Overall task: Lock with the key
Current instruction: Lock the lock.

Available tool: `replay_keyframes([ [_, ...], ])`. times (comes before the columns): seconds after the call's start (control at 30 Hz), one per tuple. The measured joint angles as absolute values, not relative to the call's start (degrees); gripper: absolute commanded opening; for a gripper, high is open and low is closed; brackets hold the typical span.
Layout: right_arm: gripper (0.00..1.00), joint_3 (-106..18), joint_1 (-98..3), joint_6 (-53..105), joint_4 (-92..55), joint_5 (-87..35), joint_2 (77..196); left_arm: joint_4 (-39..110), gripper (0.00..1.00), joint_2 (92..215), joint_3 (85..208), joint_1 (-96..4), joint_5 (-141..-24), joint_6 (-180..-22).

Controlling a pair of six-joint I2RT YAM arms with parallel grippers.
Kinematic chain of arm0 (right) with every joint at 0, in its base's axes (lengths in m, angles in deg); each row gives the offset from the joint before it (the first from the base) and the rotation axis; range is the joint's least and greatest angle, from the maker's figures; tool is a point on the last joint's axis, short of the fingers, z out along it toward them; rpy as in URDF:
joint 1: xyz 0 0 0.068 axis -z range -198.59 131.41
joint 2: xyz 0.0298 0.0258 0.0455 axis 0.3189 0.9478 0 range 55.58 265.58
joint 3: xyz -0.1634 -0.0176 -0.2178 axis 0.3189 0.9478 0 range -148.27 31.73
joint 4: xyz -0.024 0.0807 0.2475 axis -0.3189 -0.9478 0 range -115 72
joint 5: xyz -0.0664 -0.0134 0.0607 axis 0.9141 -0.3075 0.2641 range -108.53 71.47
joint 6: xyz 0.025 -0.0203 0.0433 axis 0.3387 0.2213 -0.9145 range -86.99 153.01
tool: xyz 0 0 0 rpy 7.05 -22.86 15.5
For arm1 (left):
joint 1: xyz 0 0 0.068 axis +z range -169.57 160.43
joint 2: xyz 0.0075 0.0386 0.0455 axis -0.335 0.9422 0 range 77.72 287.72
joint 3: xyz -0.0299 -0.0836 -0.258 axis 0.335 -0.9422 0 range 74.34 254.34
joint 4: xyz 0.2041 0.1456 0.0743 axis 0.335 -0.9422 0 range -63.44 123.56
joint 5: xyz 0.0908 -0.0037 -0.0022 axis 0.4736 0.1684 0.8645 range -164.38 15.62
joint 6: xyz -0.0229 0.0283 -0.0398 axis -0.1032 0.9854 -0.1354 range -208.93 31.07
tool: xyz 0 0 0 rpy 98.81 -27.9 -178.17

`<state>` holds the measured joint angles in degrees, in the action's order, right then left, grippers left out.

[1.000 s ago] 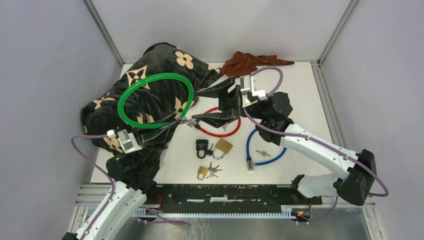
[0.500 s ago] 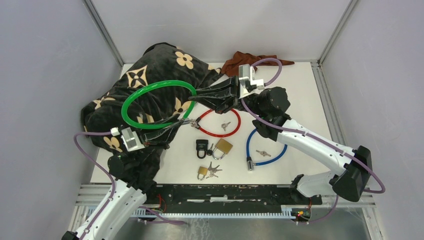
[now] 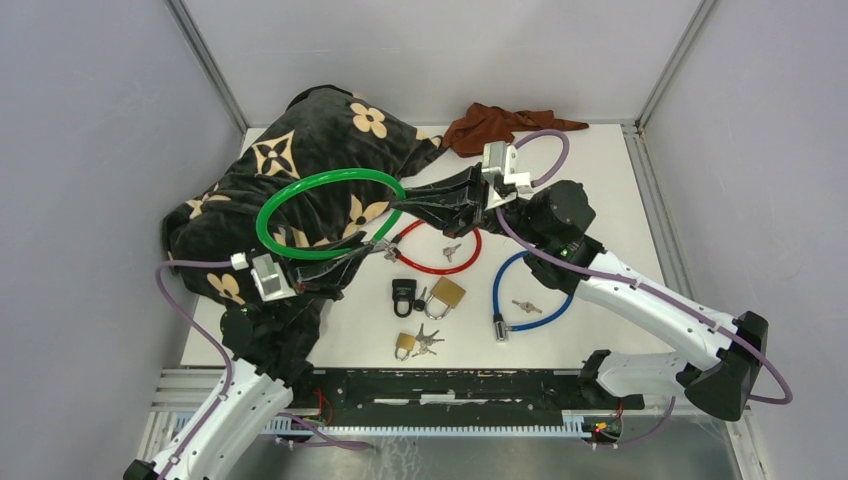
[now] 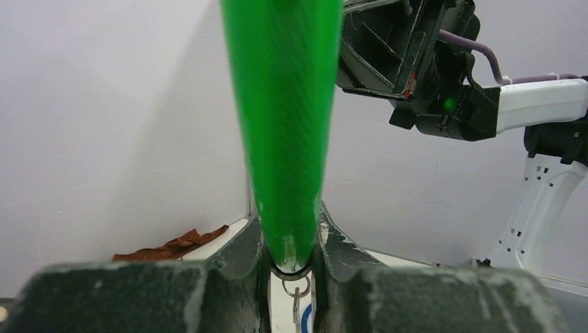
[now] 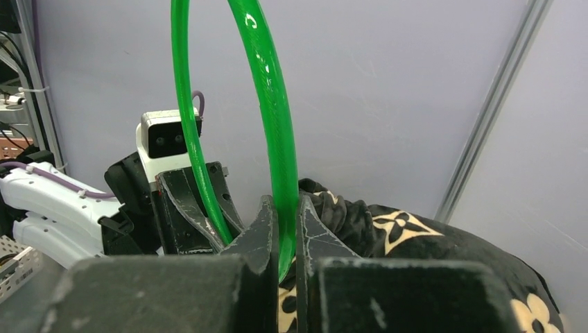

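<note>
The green cable lock (image 3: 330, 212) hangs as a loop above the black flowered blanket, held by both grippers. My left gripper (image 3: 368, 246) is shut on its metal end; in the left wrist view the green cable (image 4: 284, 139) rises from between the jaws of the left gripper (image 4: 291, 258). A key ring with a key (image 4: 298, 295) dangles just below that end. My right gripper (image 3: 407, 203) is shut on the green cable at the loop's right side. The right wrist view shows the cable (image 5: 276, 152) pinched between the jaws of the right gripper (image 5: 286, 239).
On the white table lie a red cable lock (image 3: 470, 258) with a key (image 3: 451, 250), a blue cable lock (image 3: 500, 285) with a key (image 3: 526, 306), a black padlock (image 3: 403, 293), two brass padlocks (image 3: 447, 293) (image 3: 405, 344) and a brown cloth (image 3: 495, 125). The blanket (image 3: 300, 140) covers the left.
My right gripper was open around the loop's right side and has closed on the green cable. The loop and both grippers have shifted a little to the right.
</note>
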<state>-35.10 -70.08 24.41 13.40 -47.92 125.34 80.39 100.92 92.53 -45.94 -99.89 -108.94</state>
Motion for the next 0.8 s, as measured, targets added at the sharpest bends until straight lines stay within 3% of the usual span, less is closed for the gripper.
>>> replay_keyframes([
  [0.07, 0.00, -34.77, -70.06, 24.47, 13.37, -47.65, 125.27, 80.28, 0.02, 101.12, 92.27, -45.94, -100.03, -108.92],
  [0.1, 0.07, -34.75, -70.06, 24.54, 13.27, -47.43, 125.27, 80.17, 0.02, 101.20, 92.23, -45.94, -100.05, -108.85],
  [0.23, 0.59, -34.75, -70.08, 25.70, 12.72, -47.52, 125.25, 80.04, 0.02, 101.25, 92.23, -45.94, -100.00, -108.29],
  [0.33, 0.75, -34.77, -69.77, 28.45, 12.15, -49.12, 124.55, 78.88, 0.02, 101.20, 92.14, -45.61, -99.46, -107.24],
  [0.67, 0.79, -34.31, -69.33, 41.30, 2.71, -61.18, 129.45, 78.68, 0.02, 100.35, 92.14, -45.50, -98.93, -106.80],
  [0.8, 0.69, -32.34, -69.38, 41.70, 1.44, -64.61, 133.32, 78.68, 0.02, 100.22, 92.14, -45.50, -98.89, -106.80],
])
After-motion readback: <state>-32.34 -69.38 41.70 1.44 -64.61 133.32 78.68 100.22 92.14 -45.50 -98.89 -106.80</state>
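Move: The key hangs under the green lock's silver head, about 13 cm below the right hand, some 5 cm to its left and 2 cm back; the lock head is about 10 cm below that hand, 4 cm left and 2 cm back. Far below on the table, the red lock's loop centres some 7 cm ahead and 6 cm right, the black padlock 2 cm back and 1 cm left. From the left hand, the key is about 3 cm right, level front to back, 4 cm lower. The green cable is let go as the right fingers spread wide from a closed pinch; then the right hand sinks about 13 cm and slides some 4 cm left, down beside the cable towards the lock head and the hanging key. Its left-pointing fingers tip down about 20 degrees to nearly level, staying open, while the left hand keeps its grip at the lock head. ##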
